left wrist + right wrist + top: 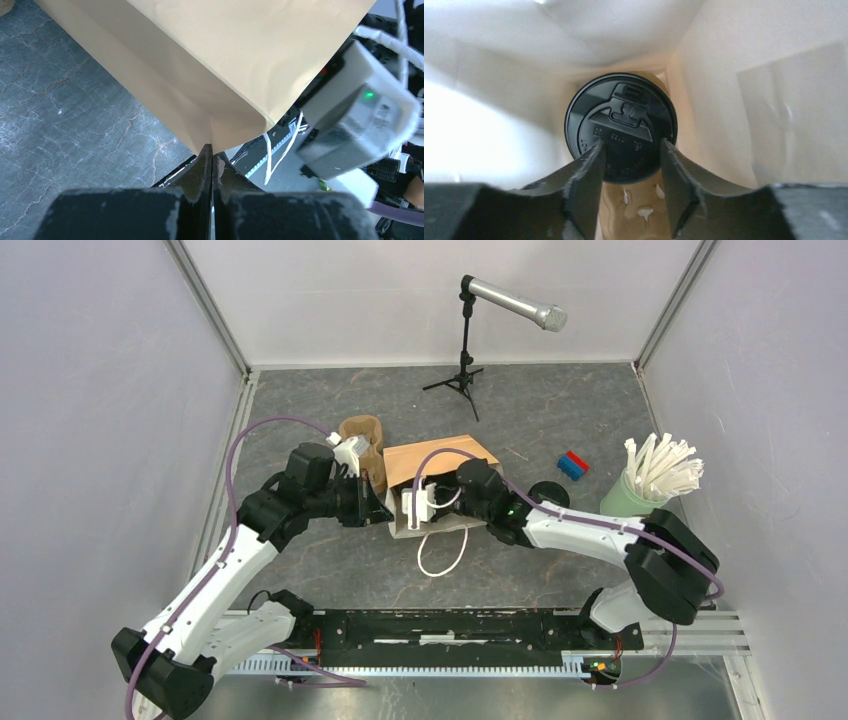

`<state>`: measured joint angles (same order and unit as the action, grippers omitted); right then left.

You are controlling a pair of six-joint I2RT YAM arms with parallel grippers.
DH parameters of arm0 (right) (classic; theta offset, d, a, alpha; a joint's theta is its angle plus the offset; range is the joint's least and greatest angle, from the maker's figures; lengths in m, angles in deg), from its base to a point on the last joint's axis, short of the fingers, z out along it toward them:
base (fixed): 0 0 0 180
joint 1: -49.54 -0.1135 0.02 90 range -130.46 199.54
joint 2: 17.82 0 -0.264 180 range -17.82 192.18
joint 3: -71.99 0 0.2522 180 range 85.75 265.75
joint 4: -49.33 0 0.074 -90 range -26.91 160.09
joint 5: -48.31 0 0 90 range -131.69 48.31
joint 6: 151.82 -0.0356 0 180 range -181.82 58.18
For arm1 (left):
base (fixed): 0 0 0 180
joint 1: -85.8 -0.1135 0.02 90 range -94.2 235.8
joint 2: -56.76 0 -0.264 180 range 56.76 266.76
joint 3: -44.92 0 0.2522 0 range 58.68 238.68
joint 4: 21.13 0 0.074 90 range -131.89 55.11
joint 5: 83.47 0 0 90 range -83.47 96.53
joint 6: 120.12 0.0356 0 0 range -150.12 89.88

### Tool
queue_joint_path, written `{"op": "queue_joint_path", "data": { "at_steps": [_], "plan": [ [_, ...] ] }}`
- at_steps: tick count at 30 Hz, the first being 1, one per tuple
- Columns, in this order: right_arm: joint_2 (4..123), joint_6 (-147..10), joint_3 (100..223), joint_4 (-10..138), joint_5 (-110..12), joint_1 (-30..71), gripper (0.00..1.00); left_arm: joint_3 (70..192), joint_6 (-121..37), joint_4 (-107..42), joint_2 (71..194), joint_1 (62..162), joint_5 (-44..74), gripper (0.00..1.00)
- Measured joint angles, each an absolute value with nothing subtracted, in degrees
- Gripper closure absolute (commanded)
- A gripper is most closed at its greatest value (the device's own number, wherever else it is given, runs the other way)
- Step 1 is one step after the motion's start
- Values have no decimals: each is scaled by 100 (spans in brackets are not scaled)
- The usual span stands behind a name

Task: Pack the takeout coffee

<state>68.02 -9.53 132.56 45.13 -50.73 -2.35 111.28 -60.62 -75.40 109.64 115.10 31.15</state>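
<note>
A brown paper bag [440, 455] lies on its side, mouth toward the arms, its white handles [440, 560] trailing on the table. My left gripper [385, 510] is shut on the bag's corner edge [212, 150], and the bag's tan side [210, 65] fills the left wrist view. My right gripper [425, 505] reaches into the bag's mouth. Inside, a takeout coffee shows its round black lid [621, 115], facing the right wrist camera. My right gripper [630, 145] is open, its fingers apart in front of the lid's lower half. The cup's body is hidden.
A brown moulded carrier [365, 435] stands behind the left gripper. A black round object [547, 492] sits behind the right forearm. Farther right are blue and red blocks [573, 465] and a green cup of straws [640, 490]. A microphone stand [465, 340] is at the back.
</note>
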Motion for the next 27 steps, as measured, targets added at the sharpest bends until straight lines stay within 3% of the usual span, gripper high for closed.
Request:
{"op": "queue_joint_path", "data": {
  "at_steps": [23,27],
  "plan": [
    [4419,-2367,14019,8251,-5617,-207,31,11482,-6062,-7684,11193,11189,3438,98],
    [4111,-3049,14272,8670,-5427,-207,23,11596,-6060,-7684,11316,11184,3563,98]
  ]
}}
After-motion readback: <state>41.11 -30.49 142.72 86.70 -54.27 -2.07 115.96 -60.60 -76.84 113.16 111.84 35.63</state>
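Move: The right hand is down inside the paper bag, the middle of the lidded cup in its tray roughly 4 cm to the left, 1 cm ahead and 7 cm below. The tray's empty slot is about 5 cm to the hand's right and 2 cm ahead, low down; the second lidded cup stands outside, some 22 cm right and 1 cm nearer the base. From the left hand at the bag's rim, the packed cup is about 11 cm ahead, 9 cm right and 13 cm down. The right hand leaves the packed cup and backs out of the bag, rising about 10 cm while drawing back and to the right by some 8 cm each, opening its empty fingers wider and tipping them about 20 degrees further down. The left hand keeps its shut fingertips on the bag's left rim and eases it up by about 2 cm and slightly forward, holding the mouth as the other hand withdraws. ##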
